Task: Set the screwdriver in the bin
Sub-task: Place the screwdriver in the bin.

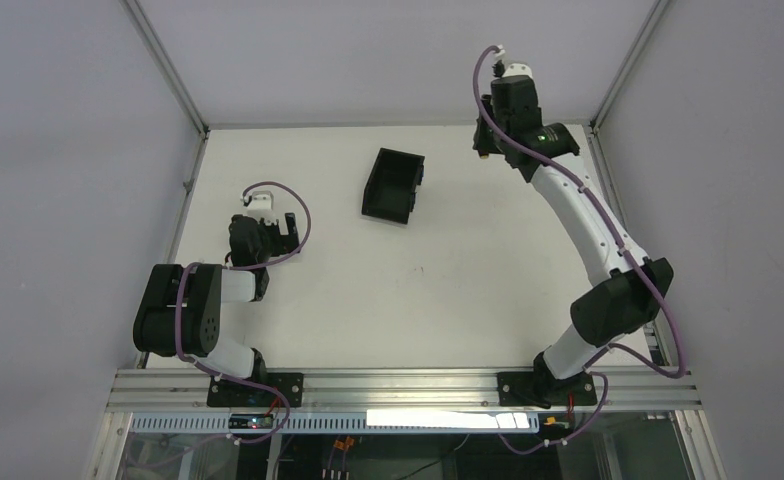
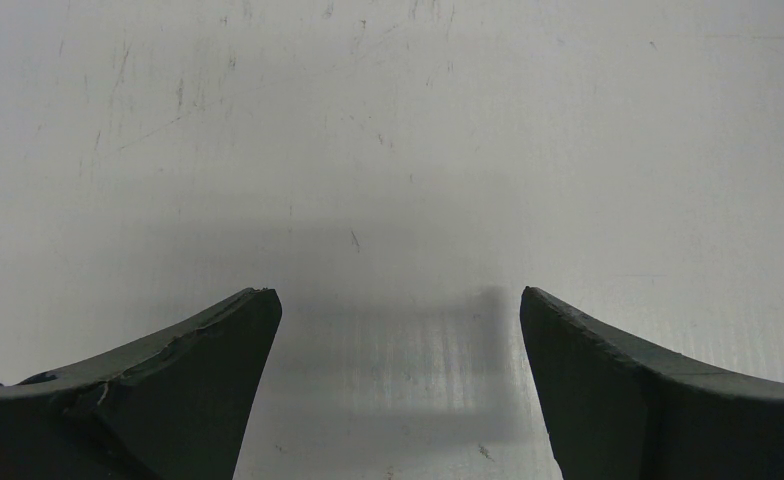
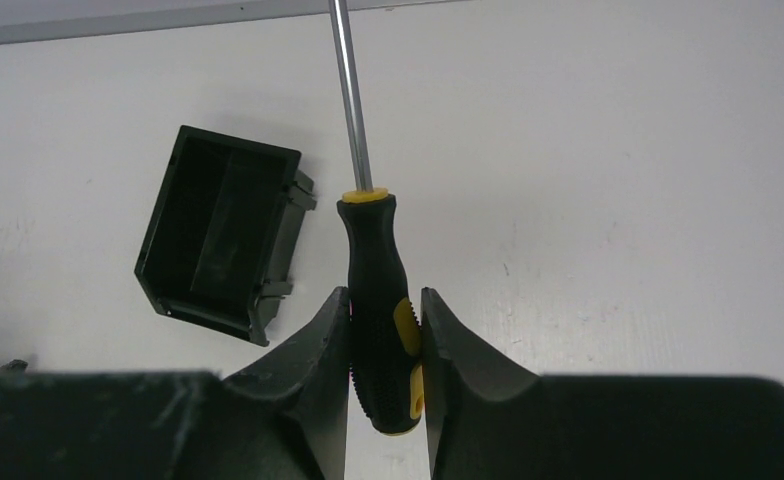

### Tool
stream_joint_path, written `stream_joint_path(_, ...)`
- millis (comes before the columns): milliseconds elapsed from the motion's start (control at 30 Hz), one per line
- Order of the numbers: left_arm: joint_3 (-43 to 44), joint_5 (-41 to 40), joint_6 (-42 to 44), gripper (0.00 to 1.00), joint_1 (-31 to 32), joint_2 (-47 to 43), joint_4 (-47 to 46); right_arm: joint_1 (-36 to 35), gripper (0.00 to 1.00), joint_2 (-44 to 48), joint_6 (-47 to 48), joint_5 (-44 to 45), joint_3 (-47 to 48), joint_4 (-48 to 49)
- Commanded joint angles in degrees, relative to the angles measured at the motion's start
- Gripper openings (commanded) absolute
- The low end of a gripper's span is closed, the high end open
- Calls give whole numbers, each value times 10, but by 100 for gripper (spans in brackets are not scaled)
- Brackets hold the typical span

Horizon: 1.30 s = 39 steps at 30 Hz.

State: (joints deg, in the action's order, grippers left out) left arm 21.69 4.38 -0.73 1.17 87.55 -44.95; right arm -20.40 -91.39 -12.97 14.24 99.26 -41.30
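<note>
My right gripper (image 3: 385, 312) is shut on the black and yellow handle of the screwdriver (image 3: 376, 262). Its thin metal shaft (image 3: 352, 100) points away from the jaws. In the top view the right gripper (image 1: 485, 140) is raised at the far right of the table, to the right of the bin (image 1: 393, 185). The bin is black and open-topped, and lies empty to the left of the screwdriver in the right wrist view (image 3: 223, 235). My left gripper (image 1: 287, 226) is open and empty over bare table at the left (image 2: 398, 300).
The white table (image 1: 418, 290) is fenced by metal frame rails (image 1: 168, 70) at the back and sides. Both arm bases are bolted to the rail at the near edge (image 1: 398, 385).
</note>
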Motion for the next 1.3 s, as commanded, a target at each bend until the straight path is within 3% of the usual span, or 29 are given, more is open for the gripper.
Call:
stream_joint_path(0, 1, -12, -2, 99, 5, -12, -16, -44, 0, -18, -28, 48, 44, 51)
stream_joint_path(500, 0, -11, -2, 99, 5, -12, -17, -202, 0, -113, -57, 204, 103, 142)
stream_joint_path(1267, 0, -12, -2, 99, 5, -12, -16, -219, 0, -281, -69, 195, 65, 252)
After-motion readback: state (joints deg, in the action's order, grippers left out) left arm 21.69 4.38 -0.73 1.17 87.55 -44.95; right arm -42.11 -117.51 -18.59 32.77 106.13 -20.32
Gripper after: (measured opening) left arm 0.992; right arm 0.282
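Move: The bin, where the held screwdriver is going, lies roughly 19 cm to the right hand's left, about 5 cm farther out and some 26 cm below. Nothing else stands near it or in the way. From the idle left hand the bin is about 31 cm to the right, 10 cm ahead and 2 cm lower. Leftwards first, at an almost level height, the right hand carries the screwdriver some 20 cm towards the bin, fingertips tipping up about 10 degrees. Slowing sideways, it then sinks nearly 10 cm over the bin while easing about 5 cm forward, tilting part-way back down. The closed fingers keep pinching the handle, shaft pointing forward. ##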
